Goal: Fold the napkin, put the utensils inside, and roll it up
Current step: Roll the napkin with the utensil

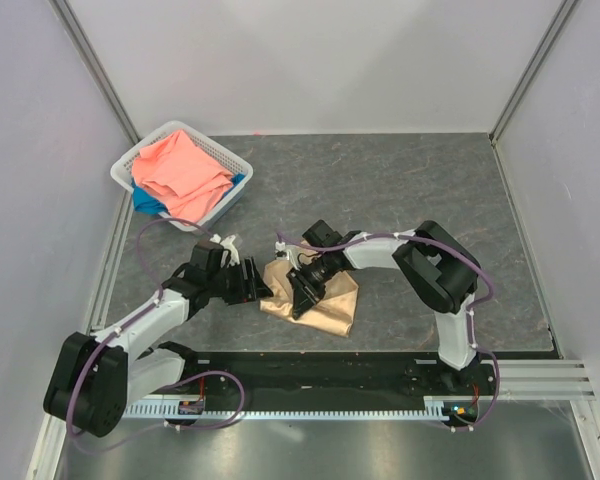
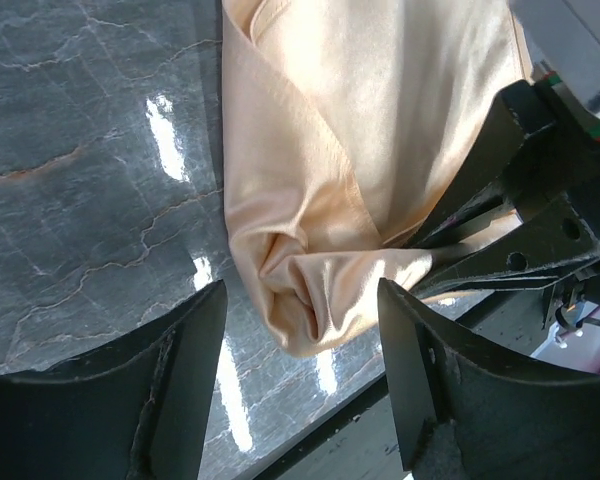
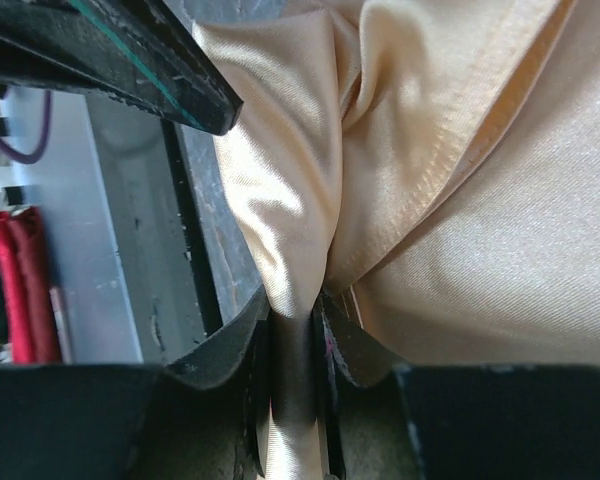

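Note:
The peach-gold napkin (image 1: 330, 303) lies crumpled and partly folded at the table's near middle. My right gripper (image 1: 302, 297) is shut on a bunched fold of the napkin (image 3: 480, 200); in the right wrist view the cloth is pinched between the jaws of that gripper (image 3: 295, 310). My left gripper (image 1: 261, 284) stands open just left of the napkin. In the left wrist view the rounded corner of the napkin (image 2: 360, 130) sits between the spread fingers of the left gripper (image 2: 300, 300) without touching them. The utensils are hidden.
A white basket (image 1: 242, 162) at the back left holds a coral-pink cloth (image 1: 180, 170) and a blue cloth (image 1: 148, 203). The black base rail (image 1: 310, 372) runs just beneath the napkin's near edge. White walls enclose the grey table (image 1: 400, 180).

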You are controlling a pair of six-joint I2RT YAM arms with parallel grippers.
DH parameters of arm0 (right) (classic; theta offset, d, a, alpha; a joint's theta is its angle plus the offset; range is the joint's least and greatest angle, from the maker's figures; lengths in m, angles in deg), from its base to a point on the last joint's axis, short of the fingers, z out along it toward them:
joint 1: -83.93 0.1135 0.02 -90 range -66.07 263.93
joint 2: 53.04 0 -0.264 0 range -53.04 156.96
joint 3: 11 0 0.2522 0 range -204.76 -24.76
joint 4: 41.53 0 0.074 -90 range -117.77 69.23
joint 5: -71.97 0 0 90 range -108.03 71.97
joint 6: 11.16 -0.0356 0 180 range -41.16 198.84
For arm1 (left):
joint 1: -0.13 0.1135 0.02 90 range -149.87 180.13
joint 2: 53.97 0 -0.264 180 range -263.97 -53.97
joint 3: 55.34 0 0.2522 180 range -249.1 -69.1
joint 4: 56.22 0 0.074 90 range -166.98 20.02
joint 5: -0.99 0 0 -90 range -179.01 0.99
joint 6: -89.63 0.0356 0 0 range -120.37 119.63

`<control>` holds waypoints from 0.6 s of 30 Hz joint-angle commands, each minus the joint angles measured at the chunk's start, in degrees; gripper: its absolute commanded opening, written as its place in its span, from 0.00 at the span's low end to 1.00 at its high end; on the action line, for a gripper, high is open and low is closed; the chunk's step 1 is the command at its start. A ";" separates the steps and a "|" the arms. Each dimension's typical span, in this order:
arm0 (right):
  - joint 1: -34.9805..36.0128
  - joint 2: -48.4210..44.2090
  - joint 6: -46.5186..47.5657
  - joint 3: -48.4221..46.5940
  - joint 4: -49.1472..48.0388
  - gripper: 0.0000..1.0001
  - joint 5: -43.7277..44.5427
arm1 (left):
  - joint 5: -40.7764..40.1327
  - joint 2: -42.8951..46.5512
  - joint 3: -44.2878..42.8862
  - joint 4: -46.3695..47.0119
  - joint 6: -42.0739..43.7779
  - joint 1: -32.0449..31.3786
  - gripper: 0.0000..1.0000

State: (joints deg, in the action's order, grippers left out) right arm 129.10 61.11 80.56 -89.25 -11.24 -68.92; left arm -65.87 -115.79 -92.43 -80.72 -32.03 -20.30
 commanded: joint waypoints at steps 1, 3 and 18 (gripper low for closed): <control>-0.69 5.28 0.66 -1.34 3.76 0.26 -2.36 | 2.17 -1.72 0.92 4.76 -1.21 0.03 0.67; -1.05 5.91 0.92 -1.87 4.03 0.25 -3.59 | 2.18 -2.51 1.53 5.64 -1.74 0.03 0.66; -2.89 9.69 1.71 -3.98 5.96 0.25 -5.35 | 2.00 -6.29 3.64 9.77 -3.15 0.03 0.41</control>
State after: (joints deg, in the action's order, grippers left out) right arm 126.43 68.03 79.16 -93.16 -7.22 -79.24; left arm -64.61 -120.79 -89.81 -74.06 -34.19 -20.32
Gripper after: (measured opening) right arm 0.260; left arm 0.464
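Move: Just under the left fingers, about 3 cm down and perhaps 1 cm to the right, lies the loose left end of the napkin roll. From the same hand, the roll's right end is some 15 cm right and 7 cm back, and the napkin's far corner 8 cm right and 10 cm ahead. The right hand already pinches the roll; the left end lies about 5 cm to its left and 3 cm farther out. Sinking about 2 cm almost straight down, the left hand brings its fingers to either side of the roll's loose left end and draws them roughly a third closer together, still not shut. The right hand keeps its pinch nearly in place and goes on twisting the roll some 13 degrees, its fingertips swinging back towards the base. ##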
